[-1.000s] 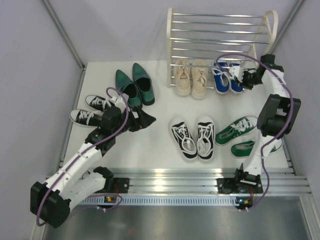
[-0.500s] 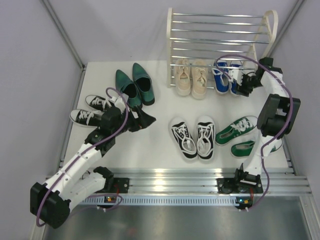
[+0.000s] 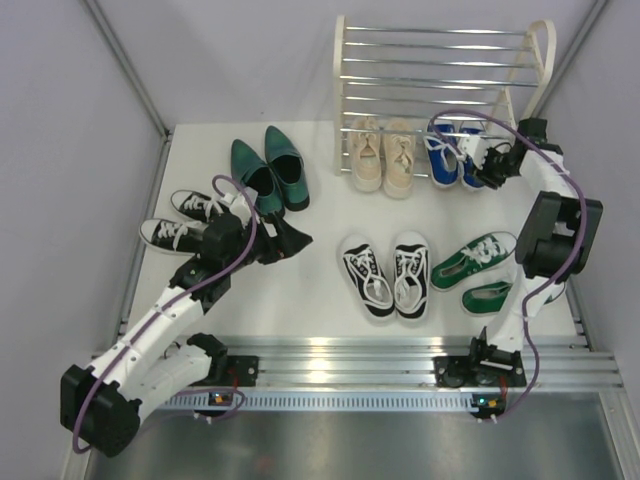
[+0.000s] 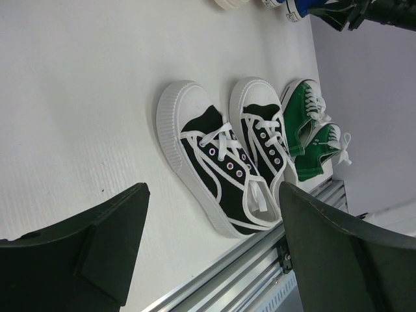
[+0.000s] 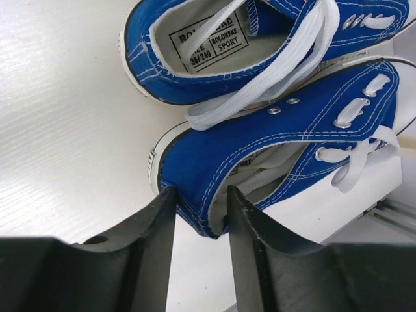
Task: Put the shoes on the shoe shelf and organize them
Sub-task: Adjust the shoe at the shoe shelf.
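The shoe shelf (image 3: 440, 60) stands at the back. The blue sneakers (image 3: 445, 160) and the beige lace-ups (image 3: 383, 155) sit at its foot. My right gripper (image 5: 201, 195) is part open around the heel wall of the right-hand blue sneaker (image 5: 273, 143), one finger outside and one inside the collar. The other blue sneaker (image 5: 214, 58) lies just beyond. My left gripper (image 4: 211, 195) hangs open and empty over the table, beside the green dress shoes (image 3: 270, 172). A black-and-white pair (image 4: 221, 162) lies in front of it.
A second black-and-white pair (image 3: 185, 220) lies by the left arm. The green sneakers (image 3: 478, 268) lie at the right, close to the right arm's base. An aluminium rail (image 3: 350, 365) runs along the near edge. Grey walls close in both sides.
The right gripper's jaws opened part way around the blue sneaker's heel, and the wrist shifted slightly right. The left arm and the other shoes have not moved.
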{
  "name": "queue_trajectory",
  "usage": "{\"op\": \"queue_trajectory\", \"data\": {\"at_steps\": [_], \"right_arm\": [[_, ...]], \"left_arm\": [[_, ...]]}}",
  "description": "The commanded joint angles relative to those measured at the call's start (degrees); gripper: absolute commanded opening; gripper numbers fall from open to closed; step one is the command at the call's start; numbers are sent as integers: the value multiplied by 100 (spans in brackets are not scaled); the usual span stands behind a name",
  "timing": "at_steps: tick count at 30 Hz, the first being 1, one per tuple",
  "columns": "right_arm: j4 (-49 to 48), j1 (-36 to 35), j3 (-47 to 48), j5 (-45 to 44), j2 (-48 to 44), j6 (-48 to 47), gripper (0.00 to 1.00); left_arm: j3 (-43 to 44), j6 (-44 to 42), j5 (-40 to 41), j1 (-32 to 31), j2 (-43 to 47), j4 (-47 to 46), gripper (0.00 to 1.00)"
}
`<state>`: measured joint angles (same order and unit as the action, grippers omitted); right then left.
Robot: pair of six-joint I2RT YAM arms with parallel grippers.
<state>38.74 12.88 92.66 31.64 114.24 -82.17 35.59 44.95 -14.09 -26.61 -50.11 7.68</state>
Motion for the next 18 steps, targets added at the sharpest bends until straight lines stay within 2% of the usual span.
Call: {"op": "queue_trajectory", "data": {"at_steps": [1,5,9,10,12,16,18], "right_arm": [[-973,-32,-99,-105,-420,474,34],[-1018,-84,-187,-96,-455,518,37],[-772,-93,-196,62,-569,439,59],[-746,-93,-231,105,-630,474,68],[-815,-76,-362,245,-911,614,74],[-492,-23,-416,422,-1377,834,79],[245,4,-310,475,-1623,782,80]], "left_arm": [[-35,14,-50,33,36,-364,86],[-17,14,-68,33,19,-373,86],[9,5,-59,33,-8,-382,86],[18,-4,-59,33,-17,-382,86],[27,23,-50,33,-8,-364,86],[62,277,64,24,-139,-224,87],[158,549,125,33,-315,-110,87]]}}
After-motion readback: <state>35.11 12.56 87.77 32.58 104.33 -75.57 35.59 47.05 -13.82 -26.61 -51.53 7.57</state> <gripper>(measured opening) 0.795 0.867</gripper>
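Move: Ahead of the right hand, the outer blue shoe on the shoe shelf has its middle about 10 cm farther out, 2 cm left and 6 cm lower; its heel is at the fingertips. The other blue shoe lies about 10 cm out and 11 cm left, the nearer cream shoe some 10 cm out and 23 cm left, and the nearer green shoe roughly 20 cm back and 2 cm left. From the left hand, the outer blue shoe is about 34 cm ahead, 52 cm right and 16 cm lower. Staying almost in place at the outer blue shoe's heel at first, the right hand spreads its partly closed fingers wide and comes free of the heel. It then rises about 5 cm with a slight draw back, away from the shoe and up past the heel, the fingers tipping up a little. ##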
